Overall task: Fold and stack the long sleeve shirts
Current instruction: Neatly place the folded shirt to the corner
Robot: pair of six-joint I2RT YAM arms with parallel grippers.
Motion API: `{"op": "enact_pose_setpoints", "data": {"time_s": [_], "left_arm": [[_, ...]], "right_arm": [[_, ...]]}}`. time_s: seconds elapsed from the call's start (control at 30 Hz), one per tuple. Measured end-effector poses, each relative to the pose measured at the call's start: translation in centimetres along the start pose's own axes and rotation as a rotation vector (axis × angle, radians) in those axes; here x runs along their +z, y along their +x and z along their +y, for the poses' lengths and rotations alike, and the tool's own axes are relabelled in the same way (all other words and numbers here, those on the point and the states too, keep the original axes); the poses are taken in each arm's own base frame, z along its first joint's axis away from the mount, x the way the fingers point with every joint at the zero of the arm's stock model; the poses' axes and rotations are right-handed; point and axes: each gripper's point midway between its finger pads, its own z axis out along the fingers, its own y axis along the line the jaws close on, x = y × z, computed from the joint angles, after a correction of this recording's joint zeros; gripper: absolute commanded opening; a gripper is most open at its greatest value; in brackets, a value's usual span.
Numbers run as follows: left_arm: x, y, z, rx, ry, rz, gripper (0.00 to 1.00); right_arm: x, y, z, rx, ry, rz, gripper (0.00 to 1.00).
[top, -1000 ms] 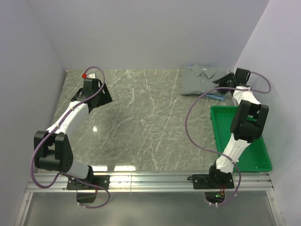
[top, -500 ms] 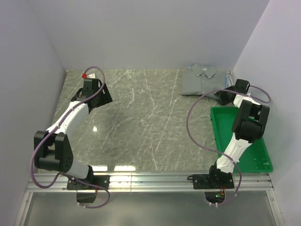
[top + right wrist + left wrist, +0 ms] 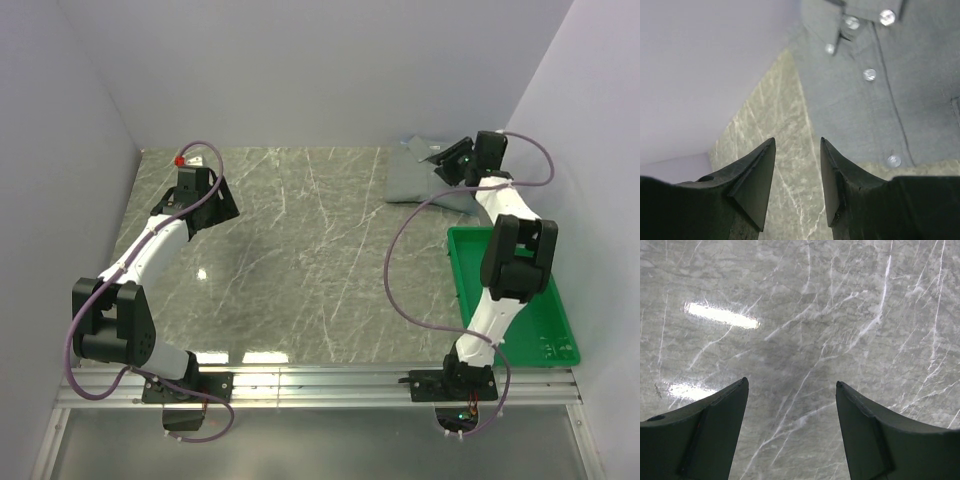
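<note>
A grey long sleeve shirt (image 3: 412, 180) lies folded at the table's back right, collar toward the back wall. In the right wrist view its button placket (image 3: 890, 95) fills the upper right. My right gripper (image 3: 447, 162) hovers over the shirt's right part near the collar. In its own view the right gripper (image 3: 797, 142) is open, with only marble between the fingers (image 3: 757, 175) and the shirt's edge just beyond the right one. My left gripper (image 3: 222, 208) stays at the back left, far from the shirt. The left gripper (image 3: 791, 384) stands open over bare marble.
A green tray (image 3: 466, 240) sits along the right edge, just in front of the shirt. Walls close in the table at the back, left and right. A purple cable (image 3: 400, 250) loops off the right arm above the table.
The right gripper dipped toward the tray's back corner, then swung up and left over the grey shirt near its collar. The left arm has not moved.
</note>
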Motion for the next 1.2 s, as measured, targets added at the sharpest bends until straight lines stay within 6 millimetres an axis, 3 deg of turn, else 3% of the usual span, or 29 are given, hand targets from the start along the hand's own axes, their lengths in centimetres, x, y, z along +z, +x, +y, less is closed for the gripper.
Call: {"op": "enact_pose_setpoints", "data": {"time_s": [0.13, 0.23, 0.33, 0.43, 0.57, 0.7, 0.83, 1.0, 1.1, 1.2], "left_arm": [[0.0, 0.0, 0.1, 0.0, -0.003, 0.002, 0.76], [0.0, 0.0, 0.1, 0.0, -0.005, 0.001, 0.76], [0.0, 0.0, 0.1, 0.0, -0.005, 0.001, 0.76], [0.0, 0.0, 0.1, 0.0, -0.005, 0.001, 0.76], [0.0, 0.1, 0.1, 0.0, -0.005, 0.001, 0.76], [0.0, 0.1, 0.1, 0.001, -0.007, 0.003, 0.76], [0.0, 0.2, 0.2, 0.001, -0.01, 0.007, 0.77], [0.0, 0.2, 0.4, 0.002, -0.02, 0.005, 0.77], [0.0, 0.1, 0.5, 0.002, -0.027, 0.003, 0.77], [0.0, 0.1, 0.6, 0.002, -0.03, 0.002, 0.77]], "right_arm": [[3.0, 2.5, -4.6, 0.059, 0.088, 0.062, 0.48], [4.1, 4.8, -8.1, 0.093, 0.176, 0.127, 0.48], [4.1, 5.7, -9.2, 0.103, 0.215, 0.157, 0.48], [3.7, 5.3, -8.8, 0.09, 0.204, 0.149, 0.48], [2.8, 3.3, -7.4, 0.077, 0.166, 0.104, 0.48], [1.0, -1.3, -5.4, 0.062, 0.1, -0.024, 0.48], [0.1, -5.6, -4.8, 0.056, 0.07, -0.147, 0.48], [1.0, -9.0, -5.8, 0.07, 0.101, -0.247, 0.49], [2.4, -8.9, -7.8, 0.098, 0.158, -0.261, 0.5], [3.8, -7.6, -11.3, 0.135, 0.264, -0.239, 0.49]]}}
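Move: Beneath the right hand's half-open fingers lies the grey folded shirt, its middle some 14 cm below, about 4 cm to the right and 2 cm farther out. The blue shirt under it is centred about 8 cm to the hand's right, 2 cm ahead, and the green box's middle is around 33 cm back and 18 cm right. From the left hand, the grey shirt is some 61 cm right, 17 cm ahead and 12 cm below. Dipping about 11 cm towards the grey shirt as the wrist tips down some 15 degrees, the right hand rises most of the way back, then sweeps roughly 12 cm right over the shirt towards its right side. There it sinks again, turned about 20 degrees clockwise, fingers still half open; contact at the end can't be seen. ##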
